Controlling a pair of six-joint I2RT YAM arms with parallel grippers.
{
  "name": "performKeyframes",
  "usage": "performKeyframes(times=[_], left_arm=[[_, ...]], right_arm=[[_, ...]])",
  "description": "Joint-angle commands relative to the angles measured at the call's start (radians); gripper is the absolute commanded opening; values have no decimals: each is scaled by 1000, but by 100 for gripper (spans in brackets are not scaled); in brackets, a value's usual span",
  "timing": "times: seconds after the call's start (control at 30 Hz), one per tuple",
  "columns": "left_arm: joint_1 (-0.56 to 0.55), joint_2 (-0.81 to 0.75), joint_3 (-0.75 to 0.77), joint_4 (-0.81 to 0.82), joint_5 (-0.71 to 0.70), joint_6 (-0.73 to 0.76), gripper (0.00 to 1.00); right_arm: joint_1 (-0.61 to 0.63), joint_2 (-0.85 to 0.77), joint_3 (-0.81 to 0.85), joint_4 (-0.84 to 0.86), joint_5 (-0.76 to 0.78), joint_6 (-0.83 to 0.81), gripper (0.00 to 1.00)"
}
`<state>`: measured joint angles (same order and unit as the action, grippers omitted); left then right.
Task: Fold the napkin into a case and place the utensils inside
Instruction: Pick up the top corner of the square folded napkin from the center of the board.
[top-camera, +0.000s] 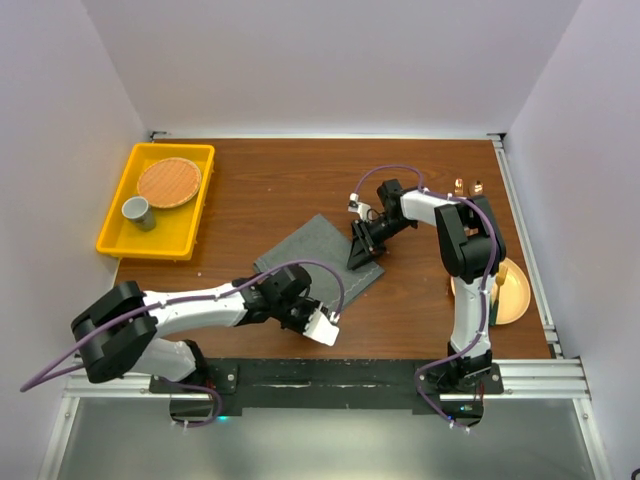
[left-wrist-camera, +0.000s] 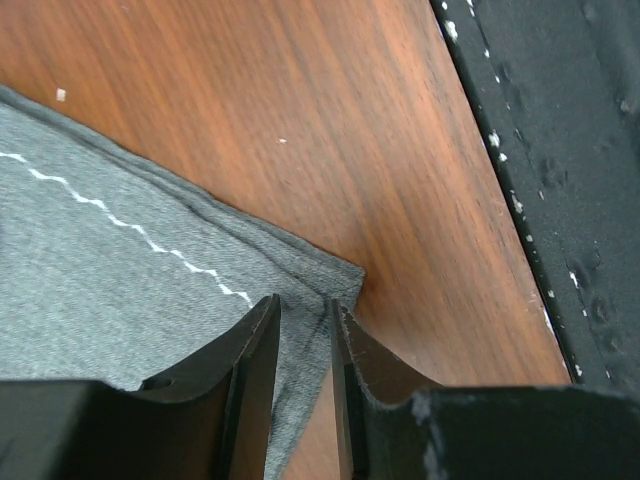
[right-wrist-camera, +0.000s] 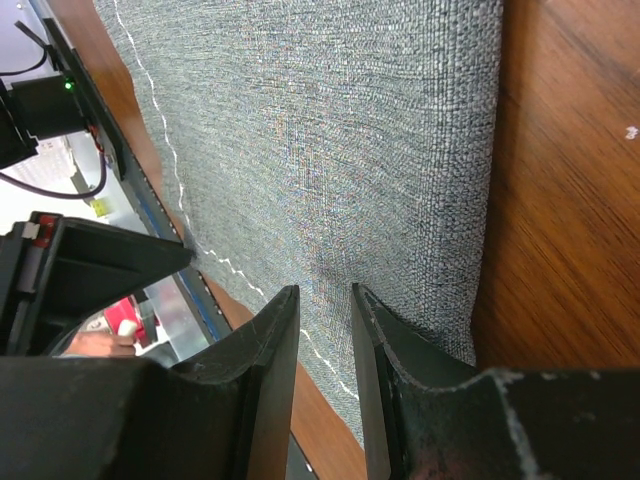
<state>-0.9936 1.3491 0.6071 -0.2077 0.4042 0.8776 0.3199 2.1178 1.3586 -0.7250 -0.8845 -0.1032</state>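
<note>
The napkin (top-camera: 315, 255) lies flat in the middle of the table as a dark grey cloth with a white stitched hem. In the left wrist view its near corner (left-wrist-camera: 300, 265) lies on the wood under my left gripper (left-wrist-camera: 303, 302), whose jaws stand a narrow gap apart with nothing pinched. My left gripper (top-camera: 305, 303) is at the cloth's near edge. My right gripper (top-camera: 360, 255) is at its right edge. There the jaws of the right gripper (right-wrist-camera: 325, 290) are slightly open just above the cloth (right-wrist-camera: 330, 130). The copper utensils (top-camera: 467, 186) show only their tips behind the right arm.
A yellow tray (top-camera: 120, 240) at the back left holds a woven round mat (top-camera: 169, 181) and a grey cup (top-camera: 137, 211). A yellow-orange plate (top-camera: 512, 292) sits at the right, partly behind the right arm. The table's black front rail (left-wrist-camera: 560, 150) is close to the left gripper.
</note>
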Motion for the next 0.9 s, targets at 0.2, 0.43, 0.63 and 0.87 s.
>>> performKeyframes(times=[0.2, 0.43, 0.63, 0.87], left_arm=[[-10, 22, -23, 56, -25, 20, 28], [-7, -13, 16, 28, -12, -48, 9], [42, -38, 75, 4, -1, -69, 0], [116, 34, 154, -102, 94, -28, 6]], right_arm=[[2, 1, -1, 22, 19, -4, 33], [2, -10, 16, -13, 6, -12, 34], [-1, -45, 65, -65, -24, -19, 36], [-1, -29, 126, -113, -39, -38, 38]])
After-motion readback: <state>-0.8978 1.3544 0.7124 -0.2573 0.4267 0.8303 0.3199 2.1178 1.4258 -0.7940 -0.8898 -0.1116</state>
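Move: The loose upper-layer corner of the folded napkin lies practically between the left fingertips, about 1 cm to their right and 1 cm below. The bottom-layer corner peeks out about 2 cm back and 1 cm to the right, the board's near edge runs some 9 cm back, straight behind, and the napkin's right-hand corner is about 12 cm ahead and 15 cm to the right. From the right hand, set down on the napkin, that upper corner is some 14 cm back and 8 cm left. With its fingers slanting down to the right, the left hand eases about 1 cm lower onto the napkin's near corner, shuts there on the upper layer only, and then lifts some 4 cm while carrying the pinched cloth about 3.5 cm forward, away from the board's near edge, turning slightly counter-clockwise. The right hand holds still, seemingly resting its part-open fingertips on the napkin near the right-hand corner, and towards the end rises about 1.5 cm, its fingers staying open. ##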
